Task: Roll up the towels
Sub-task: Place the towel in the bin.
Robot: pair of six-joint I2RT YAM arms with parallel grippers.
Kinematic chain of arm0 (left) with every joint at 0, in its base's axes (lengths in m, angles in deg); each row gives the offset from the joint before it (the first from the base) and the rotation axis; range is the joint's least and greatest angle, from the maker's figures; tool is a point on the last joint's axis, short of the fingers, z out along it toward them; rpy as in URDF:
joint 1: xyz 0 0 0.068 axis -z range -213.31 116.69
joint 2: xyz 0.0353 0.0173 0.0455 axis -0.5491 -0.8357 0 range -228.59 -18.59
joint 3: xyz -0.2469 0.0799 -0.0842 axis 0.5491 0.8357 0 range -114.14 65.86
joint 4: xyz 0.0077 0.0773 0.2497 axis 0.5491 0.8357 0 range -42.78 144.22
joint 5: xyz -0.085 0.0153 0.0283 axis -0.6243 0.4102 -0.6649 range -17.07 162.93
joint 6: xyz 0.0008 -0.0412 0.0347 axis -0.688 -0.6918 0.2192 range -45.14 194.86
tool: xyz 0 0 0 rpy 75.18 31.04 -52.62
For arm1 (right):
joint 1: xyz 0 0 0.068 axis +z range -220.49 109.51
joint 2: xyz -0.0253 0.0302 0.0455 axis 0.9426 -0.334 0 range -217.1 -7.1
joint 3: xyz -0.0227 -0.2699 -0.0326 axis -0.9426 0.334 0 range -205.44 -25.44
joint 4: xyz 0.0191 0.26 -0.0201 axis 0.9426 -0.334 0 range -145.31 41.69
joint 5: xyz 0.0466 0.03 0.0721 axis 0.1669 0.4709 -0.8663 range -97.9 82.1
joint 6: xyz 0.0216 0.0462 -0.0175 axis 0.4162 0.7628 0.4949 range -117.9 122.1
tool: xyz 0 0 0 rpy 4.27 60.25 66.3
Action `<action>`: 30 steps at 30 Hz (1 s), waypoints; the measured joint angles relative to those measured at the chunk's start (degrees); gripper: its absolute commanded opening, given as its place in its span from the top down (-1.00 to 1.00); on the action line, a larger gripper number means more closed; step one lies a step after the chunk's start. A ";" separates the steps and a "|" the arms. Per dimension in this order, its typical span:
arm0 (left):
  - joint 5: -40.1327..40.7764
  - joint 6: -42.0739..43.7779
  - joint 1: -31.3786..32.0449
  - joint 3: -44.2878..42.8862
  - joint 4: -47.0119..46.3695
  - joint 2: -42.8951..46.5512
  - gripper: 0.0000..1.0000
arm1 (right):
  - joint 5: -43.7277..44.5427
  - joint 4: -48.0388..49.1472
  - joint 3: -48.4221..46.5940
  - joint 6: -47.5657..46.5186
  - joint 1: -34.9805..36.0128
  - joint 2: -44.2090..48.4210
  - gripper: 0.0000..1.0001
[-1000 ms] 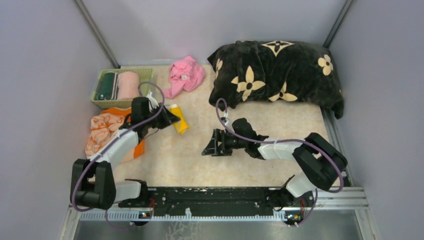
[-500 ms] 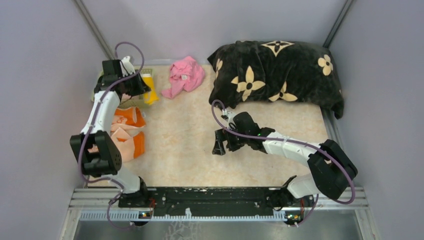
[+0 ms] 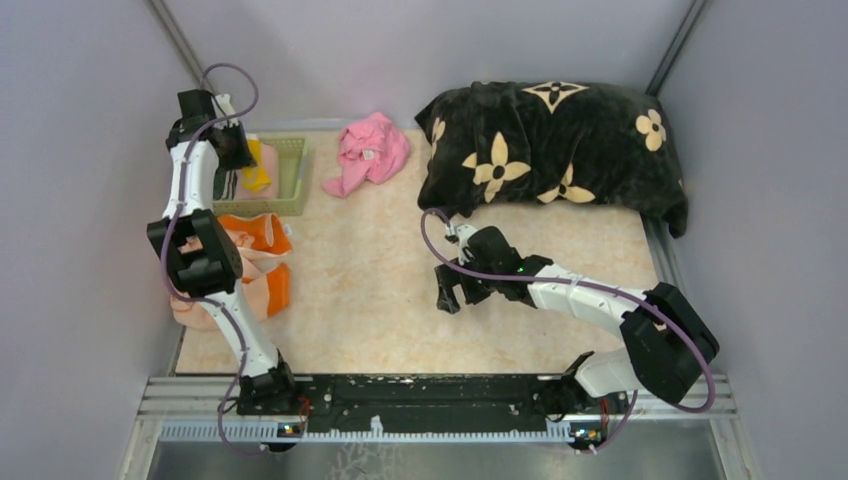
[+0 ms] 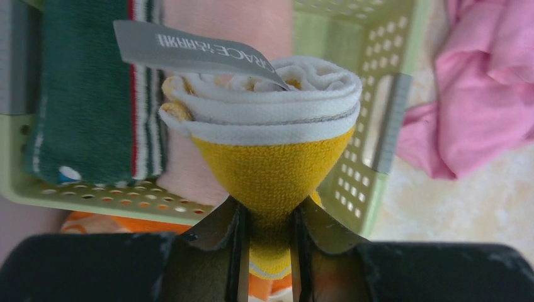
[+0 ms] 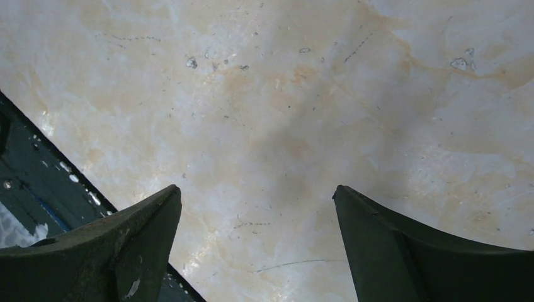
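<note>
My left gripper [image 3: 232, 152] is shut on a rolled towel [image 3: 256, 170] with a yellow outside, and holds it over the green basket [image 3: 292, 178] at the back left. The left wrist view has this towel [image 4: 271, 160] pinched between the fingers [image 4: 234, 251]; its white inner layers and a grey label show at the roll's end. The peach towel with an orange border [image 3: 252, 272] lies crumpled by the left edge, partly under the left arm. My right gripper [image 3: 447, 293] hangs open over bare tabletop, and nothing sits between its jaws [image 5: 255, 192].
In the basket [image 4: 371, 126] lie a rolled green striped towel [image 4: 82, 94] and a pink roll [image 4: 189, 170]. A pink cloth [image 3: 370, 150] lies right of the basket. The big black flowered blanket [image 3: 555, 140] fills the back right. Grey walls close three sides.
My left arm carried the yellow roll from the table's middle left back to above the basket. The right gripper opened wider and drew slightly toward the right.
</note>
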 measured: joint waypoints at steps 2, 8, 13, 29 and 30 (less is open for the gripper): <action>1.29 0.33 -0.96 -3.02 1.22 -2.27 0.86 | 0.81 -0.57 0.00 -0.44 0.00 0.00 -0.81; 2.29 1.60 -3.74 -9.90 3.19 -8.50 0.88 | 2.56 -1.42 0.00 -1.29 0.00 0.00 -0.81; 2.27 2.71 -5.95 -10.88 3.58 -12.31 0.87 | 2.86 -1.42 0.00 -1.79 0.00 0.00 -0.80; 6.82 7.78 -7.17 -12.09 0.44 -17.53 0.45 | 3.87 -1.33 0.00 -2.32 0.00 -0.57 -0.79; 7.19 8.17 -7.08 -12.04 0.00 -17.53 0.39 | 3.98 -1.31 0.00 -2.32 0.00 -0.87 -0.79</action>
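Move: The left hand holds the rolled yellow towel over the bin. The rolled green towel it is taken to lies about 13 cm to its left, 4 cm ahead and 13 cm below. Beside that, the rolled peach towel is just 2 cm left and 4 cm ahead; the loose pink towel is roughly 28 cm right and 7 cm ahead, the orange towel some 21 cm back and 7 cm left. From the right hand the green towel is about 60 cm left and 30 cm ahead. Leftward first, then left and down together, the left hand carries the yellow towel across the peach towel to the green one's near side, about 11 cm over and 8 cm lower, slowing towards the end. The wrist tips some 10 degrees further down and rolls its left side up slightly, the fingers keeping their pinch on the towel. ##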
